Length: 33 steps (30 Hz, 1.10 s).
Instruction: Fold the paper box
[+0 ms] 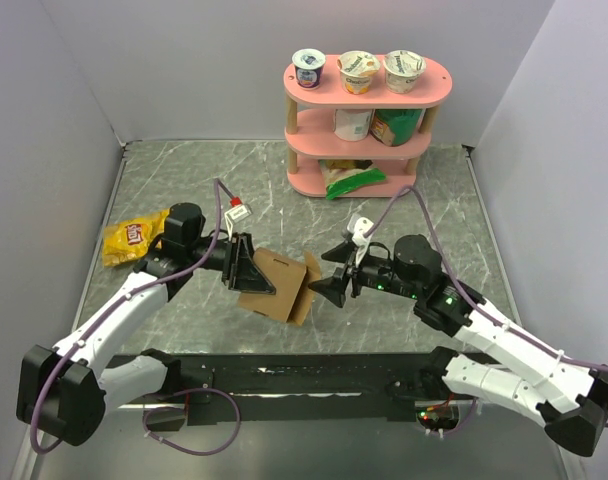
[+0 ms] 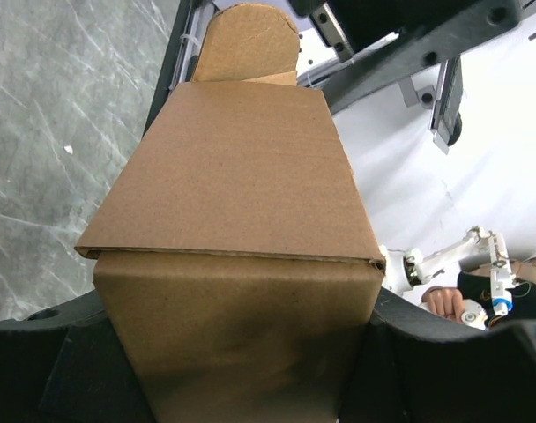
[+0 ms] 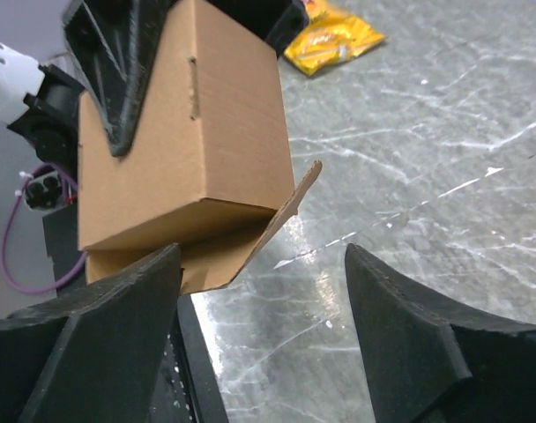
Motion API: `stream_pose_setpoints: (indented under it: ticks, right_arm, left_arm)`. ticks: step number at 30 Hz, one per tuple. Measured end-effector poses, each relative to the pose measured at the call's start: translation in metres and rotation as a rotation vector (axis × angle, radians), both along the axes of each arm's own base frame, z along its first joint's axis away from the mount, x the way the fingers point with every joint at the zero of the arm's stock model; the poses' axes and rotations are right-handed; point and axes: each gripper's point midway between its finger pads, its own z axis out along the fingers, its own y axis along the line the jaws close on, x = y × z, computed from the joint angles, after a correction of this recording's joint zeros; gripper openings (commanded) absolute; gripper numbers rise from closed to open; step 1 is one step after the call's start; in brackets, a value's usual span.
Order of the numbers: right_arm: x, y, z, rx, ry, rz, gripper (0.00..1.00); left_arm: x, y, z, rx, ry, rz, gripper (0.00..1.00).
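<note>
The paper box (image 1: 282, 287) is plain brown cardboard, partly folded into a box shape and lifted well above the table's near middle. My left gripper (image 1: 247, 270) is shut on it, with a black finger pressed on either side wall. In the left wrist view the paper box (image 2: 233, 194) fills the frame between my left gripper's (image 2: 241, 352) jaws, and a rounded tab (image 2: 249, 40) sticks out at its far end. My right gripper (image 1: 331, 284) stands open just right of the box. In the right wrist view a loose flap (image 3: 290, 211) hangs off the box (image 3: 184, 132) above my right gripper (image 3: 264, 264), which holds nothing.
A yellow snack bag (image 1: 132, 240) lies at the left of the marble tabletop (image 1: 434, 200). A pink three-tier shelf (image 1: 364, 110) with yogurt cups and packets stands at the back. Grey walls close in both sides.
</note>
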Motion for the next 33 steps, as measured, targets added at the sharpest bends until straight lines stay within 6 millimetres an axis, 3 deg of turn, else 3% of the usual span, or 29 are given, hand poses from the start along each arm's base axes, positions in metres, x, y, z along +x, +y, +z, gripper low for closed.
stream_pose_setpoints:
  ticks: [3, 13, 20, 27, 33]
  right_arm:
    - [0.002, 0.003, -0.006, -0.014, 0.014, 0.003, 0.62]
    - [0.01, 0.006, 0.002, 0.021, -0.023, -0.018, 0.5]
    - [0.016, 0.005, -0.002, 0.005, -0.027, -0.045, 0.4]
    - [0.016, 0.0, -0.016, -0.018, -0.043, -0.052, 0.23]
    - [0.018, -0.001, -0.019, -0.026, -0.064, -0.056, 0.22]
  left_arm:
    - [0.0, -0.001, 0.002, -0.002, -0.012, -0.005, 0.44]
    - [-0.007, -0.003, -0.001, 0.012, 0.023, -0.031, 0.43]
    - [0.005, -0.007, -0.005, 0.036, 0.073, -0.012, 0.43]
    - [0.014, -0.012, -0.006, 0.035, 0.137, -0.001, 0.43]
    - [0.015, -0.013, -0.005, 0.039, 0.183, 0.006, 0.43]
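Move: Just off the right fingers, the far side flap at the paper box's open end lies about 2 cm left, 1 cm forward and 2 cm lower. The box's middle is roughly 11 cm left and 3 cm back, and the big end flap hangs some 4 cm left and 4 cm back, lower down. From the left hand, which already grips the box, the side flap is about 9 cm right and 3 cm forward. Closing from wide to nearly shut, the right fingers go about 2 cm forward and, late on, 2 cm down, and pinch the box's far side flap. The left hand keeps its grip on the box, drawing back slightly, then bringing it some 2 cm forward and 1 cm right towards the right fingers while rolling it about 10 degrees, far side down. ##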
